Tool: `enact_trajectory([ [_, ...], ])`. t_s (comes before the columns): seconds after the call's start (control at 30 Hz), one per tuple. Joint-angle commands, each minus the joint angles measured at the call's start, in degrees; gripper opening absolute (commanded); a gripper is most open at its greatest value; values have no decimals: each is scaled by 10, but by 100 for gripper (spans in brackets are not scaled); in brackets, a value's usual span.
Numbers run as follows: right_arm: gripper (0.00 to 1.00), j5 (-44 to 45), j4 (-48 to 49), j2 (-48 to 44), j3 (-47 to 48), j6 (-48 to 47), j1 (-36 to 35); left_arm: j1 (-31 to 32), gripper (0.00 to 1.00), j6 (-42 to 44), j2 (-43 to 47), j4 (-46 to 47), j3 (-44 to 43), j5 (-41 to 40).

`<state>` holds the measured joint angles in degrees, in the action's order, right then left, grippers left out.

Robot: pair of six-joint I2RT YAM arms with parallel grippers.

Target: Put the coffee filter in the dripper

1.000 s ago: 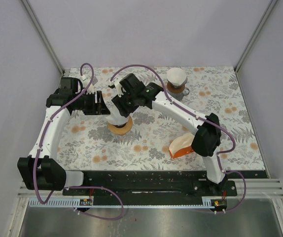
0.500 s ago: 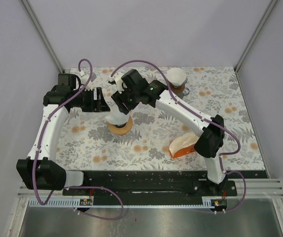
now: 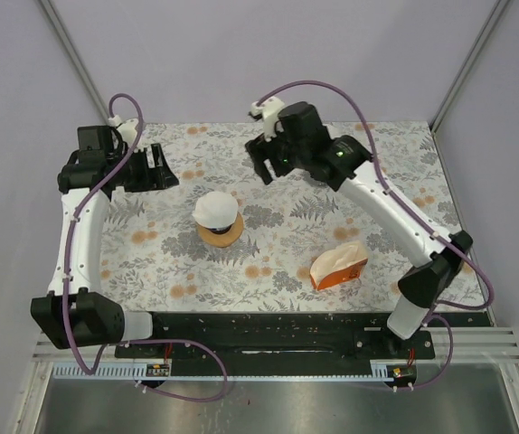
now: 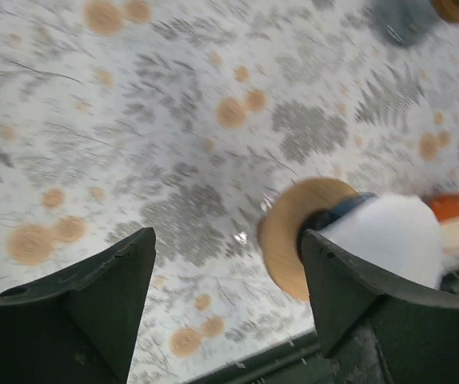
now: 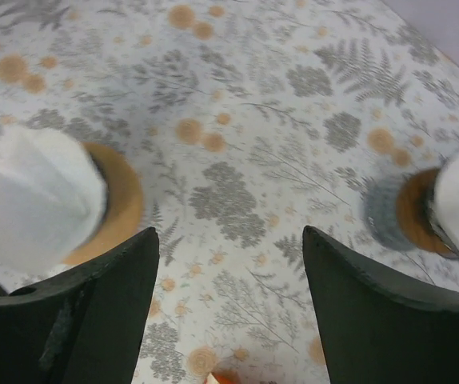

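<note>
The dripper (image 3: 218, 231) stands mid-table on its round wooden base, with the white coffee filter (image 3: 215, 209) sitting in its top. My left gripper (image 3: 156, 167) hovers to its far left, open and empty. My right gripper (image 3: 263, 163) hangs behind and to the right of it, open too. The left wrist view has the wooden base (image 4: 292, 232) and filter (image 4: 396, 238) beside the right finger, with nothing between the left gripper (image 4: 225, 240) fingertips. The right wrist view shows the filter (image 5: 33, 198) on the base (image 5: 123, 204) at left, clear of the right gripper (image 5: 229, 236).
An orange and white filter pack (image 3: 338, 268) lies at the front right. A second dripper with a white filter (image 5: 433, 210) stands at the back, hidden by my right arm in the top view. Grey walls enclose the floral mat (image 3: 278, 262).
Both grippers have opened and drawn away from the dripper, the left toward the far left, the right up and back to the right. The filter stays in the dripper.
</note>
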<state>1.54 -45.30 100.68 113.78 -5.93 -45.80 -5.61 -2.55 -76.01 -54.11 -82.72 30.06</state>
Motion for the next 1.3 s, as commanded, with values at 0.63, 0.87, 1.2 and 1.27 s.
enact_trajectory([
  [0.63, 99, 102, 419, -321, -586, 150, 489, -63, 99, -14, 35, 594, 361, -310],
  [0.87, 99, 133, 556, -313, -687, 137, 490, -62, 99, -78, 29, 689, 438, -267],
  [1.2, 100, 136, 688, -288, -778, 124, 490, -58, 99, -92, 10, 748, 488, -261],
  [1.27, 99, 132, 714, -282, -798, 120, 490, -57, 99, -89, 5, 751, 488, -254],
])
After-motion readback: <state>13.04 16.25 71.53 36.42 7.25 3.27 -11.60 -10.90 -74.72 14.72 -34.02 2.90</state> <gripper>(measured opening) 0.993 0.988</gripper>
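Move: Roughly 10 cm to the left hand's right, level with it and about 15 cm lower, is the coffee filter, sitting in the dripper on its wooden ring. From the right hand that filter is some 13 cm to the left, 2 cm back and 21 cm down. The glass carafe with its own filter stands about 16 cm right of the right hand, 15 cm ahead and 21 cm lower; the orange filter box lies about 20 cm right, 13 cm back and 28 cm below. Sweeping right about 40 cm, the empty right hand leaves the filter, passes between carafe and box, and sinks some 16 cm, turning about 65 degrees clockwise. The empty left hand sinks as far, swinging about 12 cm left and 5 cm forward, away from the filter, and turning some 30 degrees counter-clockwise. Both grippers spread from mostly to fully open, touching nothing. ##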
